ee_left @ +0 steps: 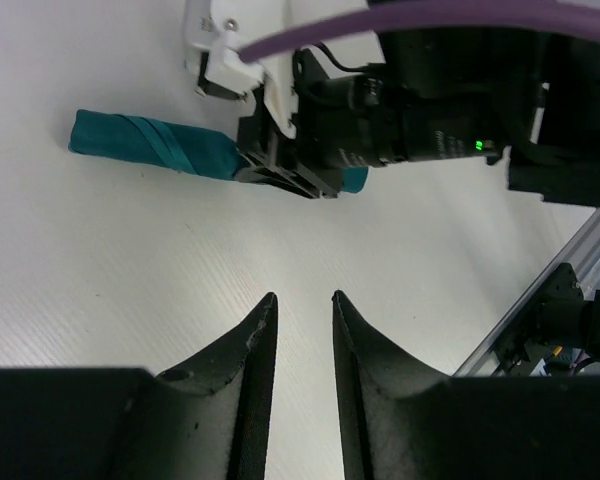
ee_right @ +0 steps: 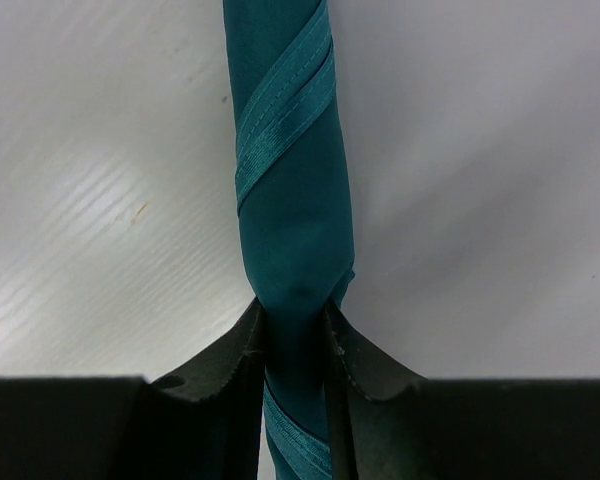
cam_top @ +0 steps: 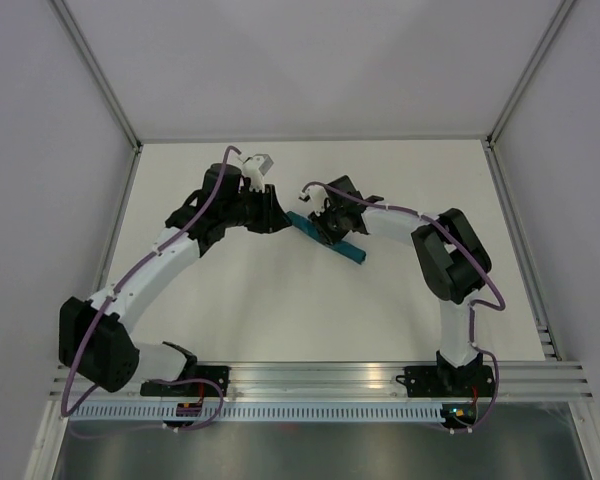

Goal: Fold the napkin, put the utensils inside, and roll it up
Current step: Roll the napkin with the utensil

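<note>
The teal napkin (cam_top: 353, 251) lies rolled into a tight tube on the white table, slanting from upper left to lower right. My right gripper (cam_top: 329, 231) is shut on the roll near its middle. In the right wrist view the napkin (ee_right: 290, 180) runs straight up from between the right gripper (ee_right: 292, 306), whose fingers pinch the cloth. My left gripper (cam_top: 276, 216) hovers just left of the roll's upper end. In the left wrist view the left gripper (ee_left: 303, 297) stands open a little over bare table, with the napkin (ee_left: 145, 142) beyond it. The utensils are hidden.
The white table (cam_top: 280, 310) is bounded by a metal frame, with a slotted rail (cam_top: 320, 385) along its near edge. The right arm's wrist and camera (ee_left: 400, 110) loom close in front of the left gripper.
</note>
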`<state>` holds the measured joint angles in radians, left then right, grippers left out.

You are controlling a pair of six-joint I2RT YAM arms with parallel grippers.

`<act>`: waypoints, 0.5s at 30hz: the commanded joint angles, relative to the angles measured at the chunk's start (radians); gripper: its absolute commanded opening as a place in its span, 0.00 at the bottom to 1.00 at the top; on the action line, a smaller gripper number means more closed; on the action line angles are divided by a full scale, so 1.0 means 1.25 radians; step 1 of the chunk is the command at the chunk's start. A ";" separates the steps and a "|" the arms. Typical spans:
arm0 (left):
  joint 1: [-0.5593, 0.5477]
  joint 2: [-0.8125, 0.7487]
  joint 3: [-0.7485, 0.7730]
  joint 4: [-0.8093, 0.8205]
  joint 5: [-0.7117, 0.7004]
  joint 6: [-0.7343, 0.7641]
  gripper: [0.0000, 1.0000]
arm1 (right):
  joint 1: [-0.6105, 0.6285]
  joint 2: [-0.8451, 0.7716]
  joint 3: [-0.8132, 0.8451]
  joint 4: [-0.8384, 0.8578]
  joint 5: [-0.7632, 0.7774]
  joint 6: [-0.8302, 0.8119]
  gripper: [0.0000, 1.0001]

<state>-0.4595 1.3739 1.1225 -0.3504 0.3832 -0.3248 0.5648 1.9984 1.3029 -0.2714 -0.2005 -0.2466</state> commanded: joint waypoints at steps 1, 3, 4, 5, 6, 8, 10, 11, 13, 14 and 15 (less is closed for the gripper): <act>-0.001 -0.080 -0.014 -0.034 -0.024 -0.031 0.34 | -0.006 0.106 0.029 -0.130 0.052 0.105 0.22; 0.001 -0.118 -0.014 -0.052 -0.026 -0.027 0.34 | -0.009 0.133 0.064 -0.133 0.051 0.148 0.22; 0.001 -0.130 -0.014 -0.057 -0.023 -0.022 0.34 | -0.011 0.140 0.074 -0.136 0.046 0.162 0.22; 0.001 -0.139 -0.014 -0.062 -0.023 -0.021 0.34 | -0.015 0.148 0.084 -0.135 0.049 0.191 0.22; -0.001 -0.148 -0.016 -0.068 -0.017 -0.021 0.34 | -0.015 0.162 0.099 -0.136 0.051 0.195 0.22; -0.001 -0.170 -0.017 -0.072 -0.012 -0.016 0.34 | -0.023 0.176 0.110 -0.131 0.061 0.243 0.22; 0.001 -0.187 -0.019 -0.076 -0.003 -0.011 0.34 | -0.033 0.197 0.123 -0.129 0.063 0.290 0.22; 0.001 -0.191 -0.018 -0.074 0.004 -0.010 0.34 | -0.045 0.203 0.128 -0.125 0.063 0.303 0.22; 0.001 -0.196 -0.018 -0.077 0.019 -0.008 0.34 | -0.055 0.218 0.137 -0.124 0.063 0.336 0.22; 0.001 -0.198 -0.018 -0.077 0.024 -0.005 0.34 | -0.063 0.216 0.132 -0.117 0.076 0.346 0.22; 0.001 -0.198 -0.017 -0.077 0.031 0.000 0.34 | -0.065 0.214 0.127 -0.102 0.084 0.354 0.22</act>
<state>-0.4595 1.1446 1.1061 -0.4191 0.3790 -0.3241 0.5129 2.1563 1.5173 -0.2722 -0.2031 0.0963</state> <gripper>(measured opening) 0.340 0.308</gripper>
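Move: The right gripper already pinches the rolled napkin about its middle, just above the table, so its centre lies at that hand. The roll's far-left end is about 6 cm ahead and 8 cm left of the hand, its near-right end some 7 cm back and 9 cm right. From the empty left hand, the roll's middle lies roughly 6 cm ahead, 8 cm right and 19 cm below. Keep the right fingers shut on the napkin roll and carry it level, low along the table, about 5 cm forward and slightly left over the bare table, while turning it nearly 20 degrees clockwise. Meanwhile draw the left gripper, unchanged in opening, up and back-left away from the roll, rising about 6 cm and tipping its fingers slightly upward. ##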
